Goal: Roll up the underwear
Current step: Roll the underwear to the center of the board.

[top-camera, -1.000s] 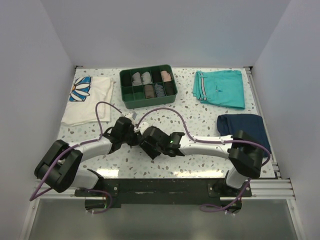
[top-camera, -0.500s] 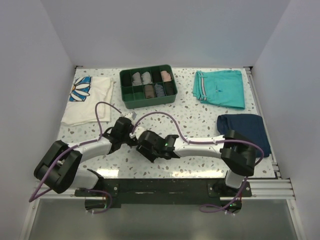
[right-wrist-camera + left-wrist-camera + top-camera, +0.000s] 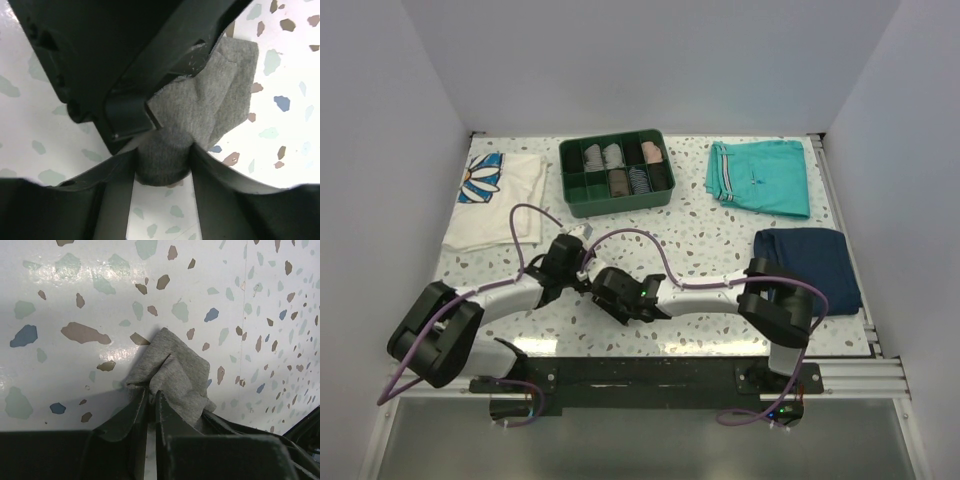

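Observation:
The underwear (image 3: pixel 175 371) is a small grey cloth lying on the speckled table, with one end rolled into a thick bundle (image 3: pixel 164 159). My left gripper (image 3: pixel 151 395) is shut on a fold at the cloth's near edge. My right gripper (image 3: pixel 163 156) faces it, with a finger pressed against each side of the rolled bundle. The flat part of the underwear (image 3: pixel 220 90) spreads beyond the roll, partly under the left gripper's black body (image 3: pixel 120 55). In the top view the two grippers (image 3: pixel 582 270) (image 3: pixel 605 290) meet left of centre and hide the cloth.
A green compartment tray (image 3: pixel 616 207) with rolled items stands at the back centre. Teal shorts (image 3: pixel 760 175) lie back right, a navy folded garment (image 3: pixel 810 255) lies right, and a white shirt with a daisy print (image 3: pixel 495 200) lies back left.
My right arm has come down towards the table, and its jaws have narrowed onto the roll. The left gripper has kept its place and its hold.

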`<state>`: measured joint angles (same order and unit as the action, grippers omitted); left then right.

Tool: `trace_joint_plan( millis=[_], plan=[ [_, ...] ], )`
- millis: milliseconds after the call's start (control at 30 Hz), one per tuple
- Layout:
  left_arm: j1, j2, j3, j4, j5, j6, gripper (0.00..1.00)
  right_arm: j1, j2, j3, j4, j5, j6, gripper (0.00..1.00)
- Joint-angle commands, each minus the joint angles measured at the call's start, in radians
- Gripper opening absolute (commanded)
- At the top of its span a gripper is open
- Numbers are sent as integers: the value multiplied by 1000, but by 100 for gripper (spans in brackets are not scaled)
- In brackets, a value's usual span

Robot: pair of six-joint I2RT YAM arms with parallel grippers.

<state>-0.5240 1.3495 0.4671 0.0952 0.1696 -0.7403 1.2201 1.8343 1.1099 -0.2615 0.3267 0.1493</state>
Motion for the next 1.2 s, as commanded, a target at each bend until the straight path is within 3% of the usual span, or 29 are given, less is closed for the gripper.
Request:
trace_joint_plan(
  millis=[0,67,167,300,467,767,1167],
  plan=[
    [1,-24,-15,-35,-28,2,13,7,26,-38,36,25,56,37],
    [-1,-32,-16,-43,-33,-2,14,6,28,-59,38,26,79,25],
    [-1,-58,-10,-72,-64,-10,21,7,19,-93,51,22,107,17],
    [1,-130,7,-133,-137,-18,46,6,0,-137,77,-11,133,13],
    [5,-210,19,-209,-212,-44,66,-2,-23,-176,131,-100,154,11],
    [9,-300,-5,-241,-243,-59,69,-132,-107,-283,325,-389,268,11],
    [9,-303,-79,-111,-99,-33,70,-363,-72,-444,668,-856,524,11]
  ],
)
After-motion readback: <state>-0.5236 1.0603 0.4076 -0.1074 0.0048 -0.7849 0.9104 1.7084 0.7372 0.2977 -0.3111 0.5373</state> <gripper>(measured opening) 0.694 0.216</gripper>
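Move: The rolled underwear lies between the two hands: its middle is about 3 cm ahead of the right hand and 1 cm to its left, and from the left hand, which still pinches its far left end, some 2 cm back and 2 cm right, all at nearly fingertip height. The green box's middle stands roughly 25 cm straight ahead of the left hand, and the white cloth some 18 cm ahead and 25 cm to the left of that hand. The right fingers, already around the near end of the underwear, close onto it and keep it pinched almost in place while the wrist rolls over by some 45 degrees, its left side rising and the fingers swinging from pointing forward-left to mostly left and down. Meanwhile the left hand opens its fingers, lets go of the far end and draws about 4 cm left and up away from it, then sinks back a little and eases towards its base, fingers staying open. ##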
